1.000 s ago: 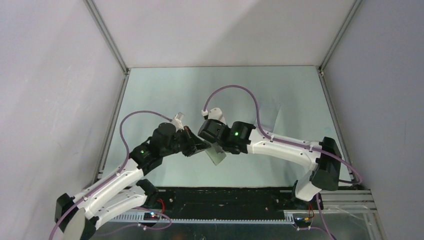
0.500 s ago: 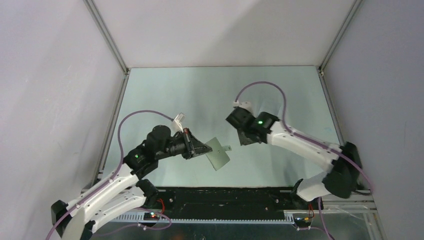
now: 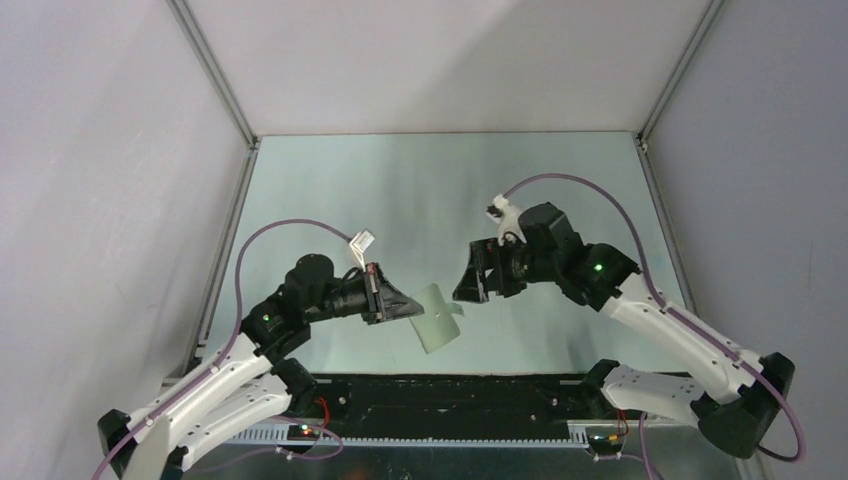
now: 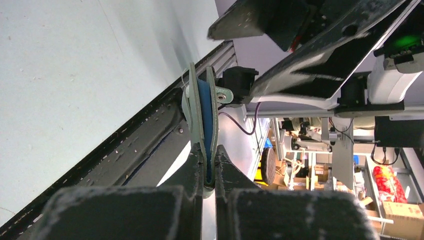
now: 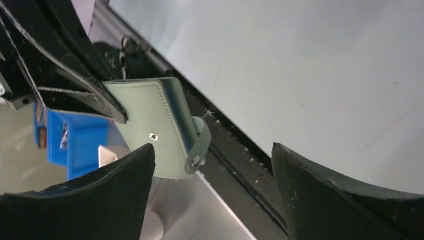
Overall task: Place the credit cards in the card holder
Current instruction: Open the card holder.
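Observation:
The card holder is a grey-green folded wallet with a snap strap, held in the air above the table's near edge. My left gripper is shut on its left end. In the left wrist view the card holder stands edge-on between the jaws of my left gripper, with its blue inside showing. My right gripper is open and empty, a short way to the right of the card holder and facing it. The right wrist view shows the card holder ahead of my right gripper, apart from the fingers. No loose credit cards are in view.
The pale green table is closed in by grey walls on three sides. A black rail runs along the near edge, below the card holder. A blue box shows off the table in the right wrist view.
My right gripper has drawn back from the card holder to the right and now faces it from a distance. My left gripper has kept its hold and shifted slightly down.

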Tool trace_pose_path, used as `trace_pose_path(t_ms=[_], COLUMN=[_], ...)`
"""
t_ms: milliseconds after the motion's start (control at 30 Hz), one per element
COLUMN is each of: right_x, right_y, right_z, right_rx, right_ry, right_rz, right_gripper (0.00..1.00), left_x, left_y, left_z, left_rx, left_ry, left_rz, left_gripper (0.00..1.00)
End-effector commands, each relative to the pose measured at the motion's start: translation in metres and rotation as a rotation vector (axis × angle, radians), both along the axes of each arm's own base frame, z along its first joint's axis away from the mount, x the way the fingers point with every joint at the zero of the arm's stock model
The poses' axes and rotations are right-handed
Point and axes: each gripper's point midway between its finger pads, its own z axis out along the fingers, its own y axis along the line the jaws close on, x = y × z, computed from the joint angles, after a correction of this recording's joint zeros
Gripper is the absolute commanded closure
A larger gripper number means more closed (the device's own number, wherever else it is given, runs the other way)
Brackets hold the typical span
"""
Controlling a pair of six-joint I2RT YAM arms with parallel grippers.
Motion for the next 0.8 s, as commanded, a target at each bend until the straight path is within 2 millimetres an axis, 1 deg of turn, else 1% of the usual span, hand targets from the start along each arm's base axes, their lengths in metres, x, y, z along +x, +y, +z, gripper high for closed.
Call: trace_pose_path(t_ms=[0, 33, 100, 167, 267, 367, 467, 533, 567, 600, 633, 767], right_x=[-0.028, -0.029, -0.029, -0.027, -0.026, -0.027, -0.029, -0.03, -0.031, -0.032, -0.032, -0.034], right_y=[0.032, 0.034, 0.037, 0.037, 0.037, 0.037, 0.039, 0.041, 0.041, 0.041, 0.041, 0.037], right_z=[-0.004, -0.006, -0.012, -0.018, -0.027, -0.031, -0.031, -0.03, -0.03, -0.031, -0.031, -0.027], right_rx=[0.056, 0.052, 0.035, 0.015, -0.014, -0.026, -0.018, -0.012, -0.009, -0.009, -0.009, -0.003], right_ry=[0.048, 0.052, 0.065, 0.075, 0.084, 0.095, 0.097, 0.097, 0.101, 0.103, 0.107, 0.109], right_rz=[0.205, 0.21, 0.21, 0.202, 0.205, 0.209, 0.228, 0.24, 0.248, 0.252, 0.256, 0.258], right_gripper=[0.14, 0.15, 0.24, 0.4, 0.46, 0.61, 0.69, 0.79, 0.87, 0.91, 0.99, 1.0], left_x=[-0.012, -0.013, -0.013, -0.014, -0.014, -0.014, -0.013, -0.012, -0.012, -0.012, -0.012, -0.008], left_y=[-0.002, -0.001, -0.001, 0.0, 0.001, 0.001, 0.0, 0.0, 0.0, -0.001, -0.001, 0.0], left_z=[0.021, 0.022, 0.023, 0.023, 0.024, 0.023, 0.023, 0.022, 0.022, 0.021, 0.021, 0.019], left_rx=[-0.051, -0.055, -0.059, -0.062, -0.064, -0.064, -0.06, -0.057, -0.056, -0.054, -0.052, -0.042], left_ry=[-0.08, -0.084, -0.086, -0.086, -0.089, -0.087, -0.087, -0.085, -0.087, -0.088, -0.088, -0.1], left_rz=[-0.076, -0.075, -0.075, -0.073, -0.068, -0.067, -0.068, -0.068, -0.069, -0.066, -0.067, -0.053], left_gripper=[1.0, 1.0, 1.0, 1.0, 1.0, 1.0, 1.0, 1.0, 1.0, 1.0, 1.0, 0.99])
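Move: The card holder's snap strap sticks out from the edge facing the right hand, about 3 cm left, 2 cm back and 4 cm below the wide-open right fingers. From that hand, the holder's middle is roughly 7 cm left, 5 cm back and 4 cm down, and the left fingertips gripping it are some 11 cm left and 3 cm back, about level. From the left hand, the strap lies about 8 cm to the right, neither ahead nor back, 3 cm lower. Left, down and back in about equal parts, roughly 6 cm in all, the right hand goes in to the card holder's snap strap, turning some 15 degrees, mostly counter-clockwise. Most of the travel comes early; its fingers close from wide open to nearly shut and pinch the strap's free end. The left hand keeps its grip on the holder and barely shifts. ##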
